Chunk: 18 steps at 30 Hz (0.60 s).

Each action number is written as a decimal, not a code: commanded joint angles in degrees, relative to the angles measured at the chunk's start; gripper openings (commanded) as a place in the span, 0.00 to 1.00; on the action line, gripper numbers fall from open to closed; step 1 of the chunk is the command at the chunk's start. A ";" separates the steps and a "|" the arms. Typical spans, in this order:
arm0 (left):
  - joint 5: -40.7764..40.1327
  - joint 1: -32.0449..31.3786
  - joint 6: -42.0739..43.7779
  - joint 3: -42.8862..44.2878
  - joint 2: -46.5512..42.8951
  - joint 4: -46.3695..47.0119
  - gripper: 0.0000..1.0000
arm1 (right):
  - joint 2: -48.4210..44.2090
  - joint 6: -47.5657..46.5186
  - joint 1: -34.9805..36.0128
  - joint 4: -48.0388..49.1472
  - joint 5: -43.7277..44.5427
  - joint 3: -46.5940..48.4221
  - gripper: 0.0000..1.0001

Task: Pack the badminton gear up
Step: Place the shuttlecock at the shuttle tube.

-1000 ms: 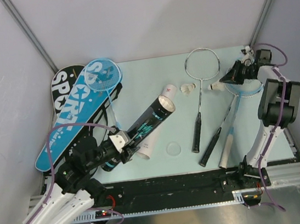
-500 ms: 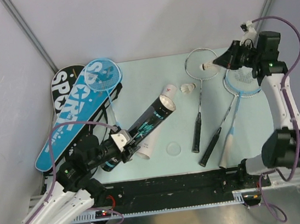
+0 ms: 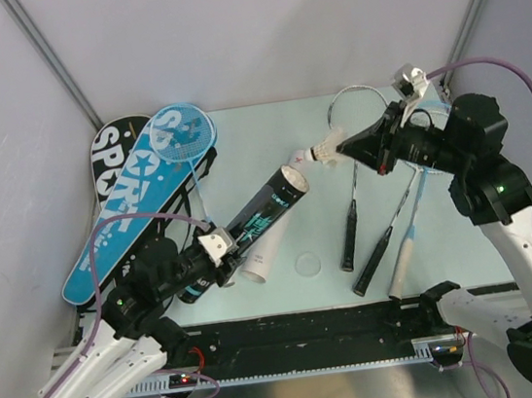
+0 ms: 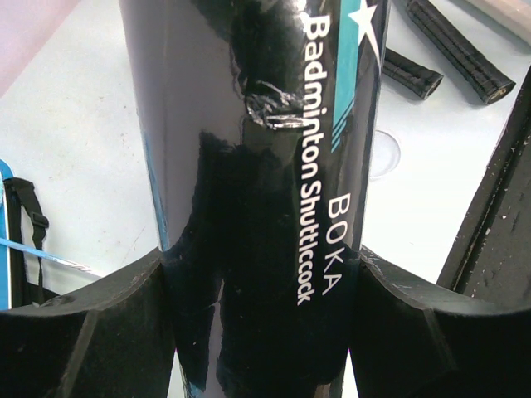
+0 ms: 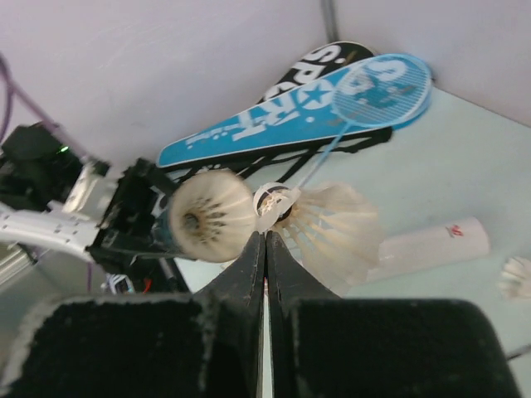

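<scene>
My left gripper [image 3: 220, 255] [image 4: 261, 274] is shut on the black teal-printed tube [image 3: 266, 214] [image 4: 249, 149], which tilts up toward the table's middle. Its open mouth [image 5: 207, 215] shows shuttlecock feathers inside. My right gripper [image 3: 338, 156] [image 5: 265, 239] is shut on a white feather shuttlecock [image 3: 321, 152] [image 5: 332, 228], pinching its edge just right of the tube's mouth. The white tube [image 3: 259, 259] [image 5: 436, 242] lies under the black one. The blue racket [image 3: 182, 132] rests on the blue cover [image 3: 126, 217] and black cover [image 3: 110, 143].
A silver racket [image 3: 357, 113] and two more racket handles [image 3: 377, 258] lie right of centre, partly under my right arm. A clear round lid [image 3: 307, 264] sits near the front. Another shuttlecock [image 5: 518, 278] shows at the right wrist view's edge. Walls close in the back and sides.
My right arm has swung left from the back right corner, carrying the shuttlecock over to the black tube's mouth. The left arm and tube have barely moved.
</scene>
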 commanded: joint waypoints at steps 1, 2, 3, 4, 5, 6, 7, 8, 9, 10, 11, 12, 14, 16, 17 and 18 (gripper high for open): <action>0.43 -0.09 1.89 -0.10 -0.91 2.96 0.39 | -0.91 -1.95 7.69 -1.65 3.16 -0.34 0.00; 0.69 -0.12 1.92 -0.11 -0.92 3.00 0.39 | -1.01 -2.37 9.26 -1.78 3.82 -0.34 0.00; 0.91 -0.09 2.02 -0.11 -0.93 2.98 0.39 | -0.98 -2.88 10.92 -1.89 4.64 -0.34 0.00; 1.10 -0.08 2.12 -0.11 -0.97 2.97 0.39 | -0.92 -3.27 12.10 -2.03 5.18 -0.34 0.00; 1.33 -0.07 2.16 -0.16 -1.00 2.96 0.39 | -0.75 -3.56 13.17 -2.19 5.45 -0.34 0.00; 1.67 -0.07 2.28 -0.22 -0.96 2.96 0.39 | -0.67 -3.79 13.84 -2.40 5.45 -0.34 0.00; 1.97 -0.06 2.33 -0.21 -0.99 2.96 0.39 | -0.50 -3.94 14.40 -2.55 5.14 -0.34 0.00; 2.60 -0.06 2.49 -0.21 -1.01 2.96 0.39 | -0.41 -4.02 14.90 -2.75 4.86 -0.34 0.00; 3.14 -0.11 2.75 -0.25 -1.06 2.96 0.39 | -0.28 -4.11 15.23 -2.95 4.63 -0.34 0.00; 4.02 -0.13 3.09 -0.31 -1.13 3.00 0.39 | -0.22 -4.24 15.71 -3.17 4.47 -0.34 0.00; 4.73 -0.10 3.31 -0.35 -1.25 2.98 0.39 | -0.14 -4.43 16.16 -3.42 4.43 -0.34 0.00; 5.56 -0.08 3.55 -0.36 -1.44 3.01 0.39 | -0.10 -4.58 16.57 -3.50 4.37 -0.47 0.00; 6.85 -0.11 4.06 -0.37 -1.92 2.99 0.39 | 0.23 -4.66 17.31 -3.45 3.65 -0.83 0.00; 7.61 -0.07 4.43 -0.27 -2.21 2.99 0.39 | 0.65 -4.51 18.09 -2.99 2.80 -1.52 0.00; 7.80 -0.07 4.55 -0.10 -2.32 3.02 0.39 | 0.82 -4.48 18.50 -2.76 2.59 -1.81 0.00; 7.84 -0.07 4.74 0.02 -2.28 3.03 0.39 | 1.13 -4.51 19.14 -2.64 2.48 -2.13 0.00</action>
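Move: The open mouth of the shuttle tube, which my left hand holds slanting up, lies about 9 cm left of my right hand, 4 cm back and 4 cm lower; my right fingers already pinch the shuttlecock, cork foremost. From my left hand that mouth is some 13 cm ahead, 16 cm right and 14 cm up. Down on the table, from my right hand, the white tube lies about 6 cm ahead and 13 cm left, the clear lid 9 cm back and 7 cm left, both nearly 40 cm below. I bring the shuttlecock left and back, about 6 cm each way, sinking a little in the later part, quickly at first and then slowing as its cork comes to the tube mouth. My right wrist swings some 15 degrees counter-clockwise and my fingers keep their pinch on the feathers. My left hand keeps hold of the tube, easing it back about 1 cm with a slight clockwise turn. ##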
